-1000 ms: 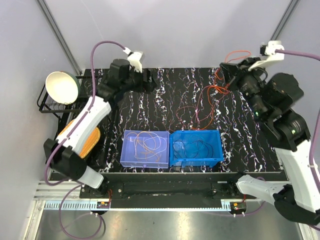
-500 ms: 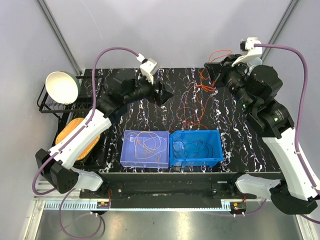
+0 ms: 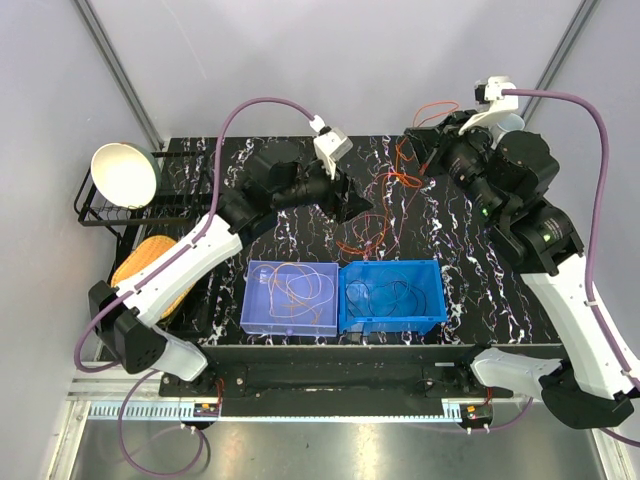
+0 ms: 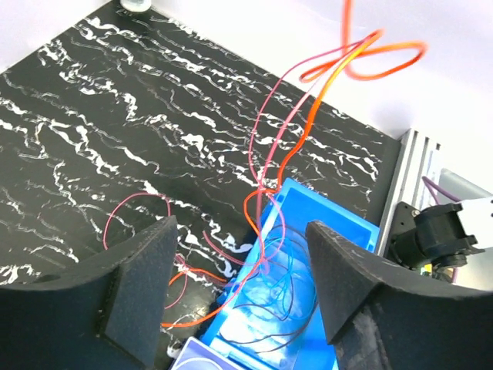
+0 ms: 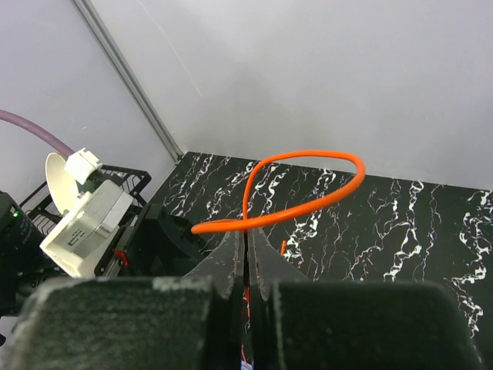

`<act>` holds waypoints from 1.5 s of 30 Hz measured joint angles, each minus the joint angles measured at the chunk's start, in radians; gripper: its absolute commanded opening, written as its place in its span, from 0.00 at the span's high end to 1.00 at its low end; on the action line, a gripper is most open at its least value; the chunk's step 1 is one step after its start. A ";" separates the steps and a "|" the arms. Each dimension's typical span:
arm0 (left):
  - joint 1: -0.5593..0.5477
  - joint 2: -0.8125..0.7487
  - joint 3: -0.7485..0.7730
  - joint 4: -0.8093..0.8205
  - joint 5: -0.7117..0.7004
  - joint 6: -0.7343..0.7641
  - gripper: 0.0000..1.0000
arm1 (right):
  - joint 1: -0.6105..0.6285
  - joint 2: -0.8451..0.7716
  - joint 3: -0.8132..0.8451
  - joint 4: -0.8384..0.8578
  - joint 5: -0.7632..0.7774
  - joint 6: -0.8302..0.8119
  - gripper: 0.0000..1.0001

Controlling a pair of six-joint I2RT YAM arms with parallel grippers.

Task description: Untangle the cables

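My right gripper (image 3: pixel 420 141) is raised over the table's far right, shut on an orange cable (image 5: pixel 308 179) that loops above its fingertips (image 5: pixel 246 245). From it, orange and red cables (image 3: pixel 398 182) hang to a tangle on the black table (image 3: pixel 372 237) and end just behind the blue bin (image 3: pixel 392 265). In the left wrist view the same strands (image 4: pixel 296 139) drop in front of my left gripper (image 4: pixel 243 285), which is open with nothing between its fingers. That left gripper (image 3: pixel 357 205) hovers over mid-table, just left of the hanging strands. Thin blue and black cables (image 4: pixel 296 289) lie in the blue bin (image 4: pixel 339 231).
A lavender bin (image 3: pixel 290 265) holding white and orange wires sits left of the blue one. At the left edge stands a black rack (image 3: pixel 100 215) with a white bowl (image 3: pixel 125 175), and a yellow-orange object (image 3: pixel 160 268) lies beside it. Purple hoses arc over both arms.
My left arm has swung right from the far left to mid-table, its jaws narrowing slightly. My right gripper moved left and down a little with the orange cable.
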 measured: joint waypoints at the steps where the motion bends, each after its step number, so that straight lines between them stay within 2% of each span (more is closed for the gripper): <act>1: -0.004 0.001 0.003 0.001 0.002 -0.003 0.40 | 0.000 0.000 -0.003 0.001 0.000 0.000 1.00; 4: -0.015 0.008 0.012 0.002 0.007 -0.006 0.55 | 0.000 0.000 -0.008 0.004 -0.005 0.003 1.00; 9: -0.027 0.047 0.040 0.002 0.007 -0.011 0.61 | 0.000 -0.003 -0.016 0.006 -0.006 0.007 1.00; 12: -0.031 0.084 0.067 0.002 0.006 -0.014 0.80 | 0.000 -0.007 -0.018 0.006 -0.006 0.007 1.00; 13: -0.032 0.095 0.075 0.002 0.007 -0.016 0.95 | 0.000 -0.009 -0.019 0.006 -0.006 0.007 1.00; 14: -0.033 0.103 0.080 0.003 0.006 -0.022 1.00 | 0.000 -0.013 -0.022 0.006 -0.006 0.007 1.00; 18: -0.036 0.122 0.094 0.005 -0.011 -0.028 1.00 | 0.000 -0.029 -0.031 0.006 -0.005 0.007 1.00; 24: -0.016 0.121 0.105 -0.017 -0.198 -0.030 1.00 | 0.000 -0.046 -0.034 0.005 0.002 0.005 1.00; 28: 0.103 0.121 0.105 -0.059 -0.256 -0.063 1.00 | 0.000 -0.058 -0.034 0.005 0.015 -0.003 1.00; 32: 0.274 0.134 0.108 -0.114 -0.312 -0.111 1.00 | 0.000 -0.077 -0.042 0.003 0.031 -0.009 1.00; 37: 0.438 0.238 0.124 -0.179 -0.334 -0.186 1.00 | 0.000 -0.092 -0.049 -0.002 0.051 -0.019 1.00; 40: 0.482 0.329 0.122 -0.208 -0.334 -0.221 1.00 | 0.000 -0.095 -0.049 -0.003 0.057 -0.026 1.00; 45: 0.493 0.452 0.106 -0.251 -0.327 -0.254 1.00 | 0.000 -0.098 -0.049 -0.004 0.066 -0.035 1.00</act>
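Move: The hanging pink cable is just beyond my open left fingers, about 4 cm to the right, 1 cm ahead and 1 cm lower. The orange cable, held by my closed right hand, hangs roughly 8 cm right, 2 cm ahead and 4 cm above my left. The blue bin is some 9 cm right, 11 cm back and 30 cm below. From my right hand, that pink stretch lies about 6 cm left, 2 cm back and 17 cm down. I ease my left hand about 3 cm right onto the hanging pink cable and shut the fingers fully, pinching it. Then I sweep it away from the orange cable, some 24 cm left and nearly 20 cm forward, dropping about 20 cm mostly late on, while the hand swings 50 degrees counter-clockwise and tips down. My right hand keeps its orange grip and drifts about 3 cm right and 2 cm back. ##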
